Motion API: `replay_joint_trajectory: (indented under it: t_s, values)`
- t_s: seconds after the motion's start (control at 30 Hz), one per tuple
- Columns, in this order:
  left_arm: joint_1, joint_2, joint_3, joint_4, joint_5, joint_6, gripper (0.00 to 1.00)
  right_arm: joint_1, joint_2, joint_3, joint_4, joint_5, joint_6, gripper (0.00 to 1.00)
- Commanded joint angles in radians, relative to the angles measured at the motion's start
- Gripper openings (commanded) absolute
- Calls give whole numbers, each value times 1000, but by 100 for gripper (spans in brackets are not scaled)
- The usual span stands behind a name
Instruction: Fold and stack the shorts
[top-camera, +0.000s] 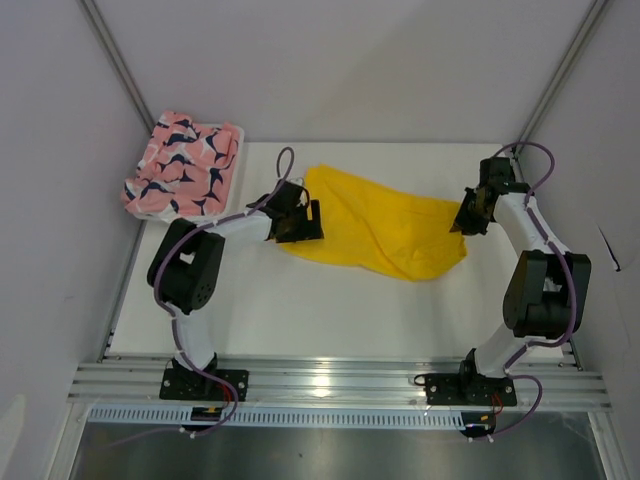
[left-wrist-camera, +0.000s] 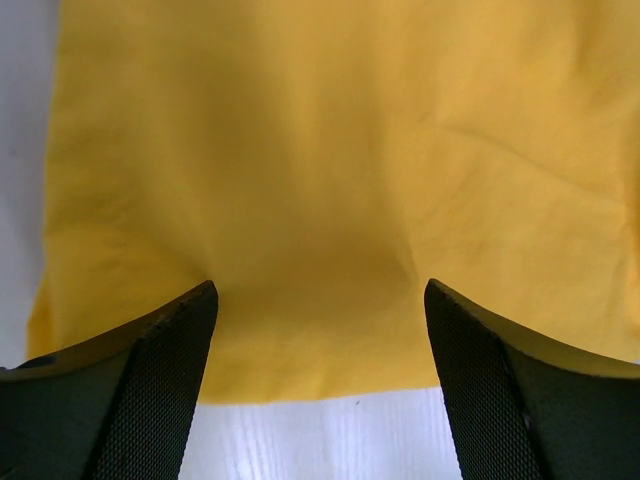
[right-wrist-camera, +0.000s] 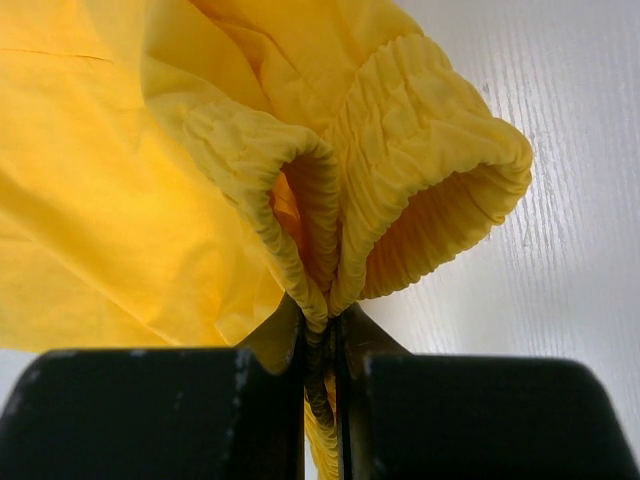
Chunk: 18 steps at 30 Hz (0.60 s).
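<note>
The yellow shorts (top-camera: 385, 225) lie spread across the middle of the white table. My right gripper (top-camera: 466, 222) is shut on their gathered elastic waistband (right-wrist-camera: 330, 290) at the right end, the cloth pinched between its jaws. Over the left end of the yellow shorts (left-wrist-camera: 330, 180) my left gripper (top-camera: 300, 222) stands open, with the hem showing between its fingers (left-wrist-camera: 160, 380) and nothing held. The pink shorts (top-camera: 182, 165) with the navy-and-white print lie bunched in a white basket (top-camera: 236, 135) at the far left corner.
The grey enclosure walls close in on the left, right and back. An aluminium rail (top-camera: 330, 380) runs along the near edge where both arm bases are bolted. Bare white table (top-camera: 330, 310) lies in front of the yellow shorts.
</note>
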Motion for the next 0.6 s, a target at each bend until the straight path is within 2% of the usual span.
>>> replay_joint_trajectory:
  t_s: [0.0, 0.3, 0.57]
  values:
    - [49, -147, -41, 54, 43, -28, 87, -9, 29, 30, 19, -36, -38, 0]
    - [196, -284, -107, 3, 37, 1, 90, -22, 54, -4, 88, -91, -42, 0]
    - [227, -229, -59, -63, 37, 52, 88, -25, 58, -5, 97, -116, -41, 0]
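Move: Low over the left part of the yellow shorts, the left hand has their near-left corner about 11 cm to its left, 4 cm back and some 2 cm below. The shorts' far-left corner lies about 14 cm straight ahead; the basket of pink shorts stands 33 cm to the left and 15 cm ahead. From the right hand, already gripping the right end, the near-left corner lies about 44 cm left, 3 cm back and 9 cm lower. Sweeping left about 9 cm and rising some 7 cm off the spread fabric, the left hand heads towards the shorts' near-left corner, fingers staying wide open and empty, wrist swinging about 10 degrees counter-clockwise and tipping up slightly. The right hand keeps its pinch on the gathered end and lowers it about 2 cm, easing slightly forward. ##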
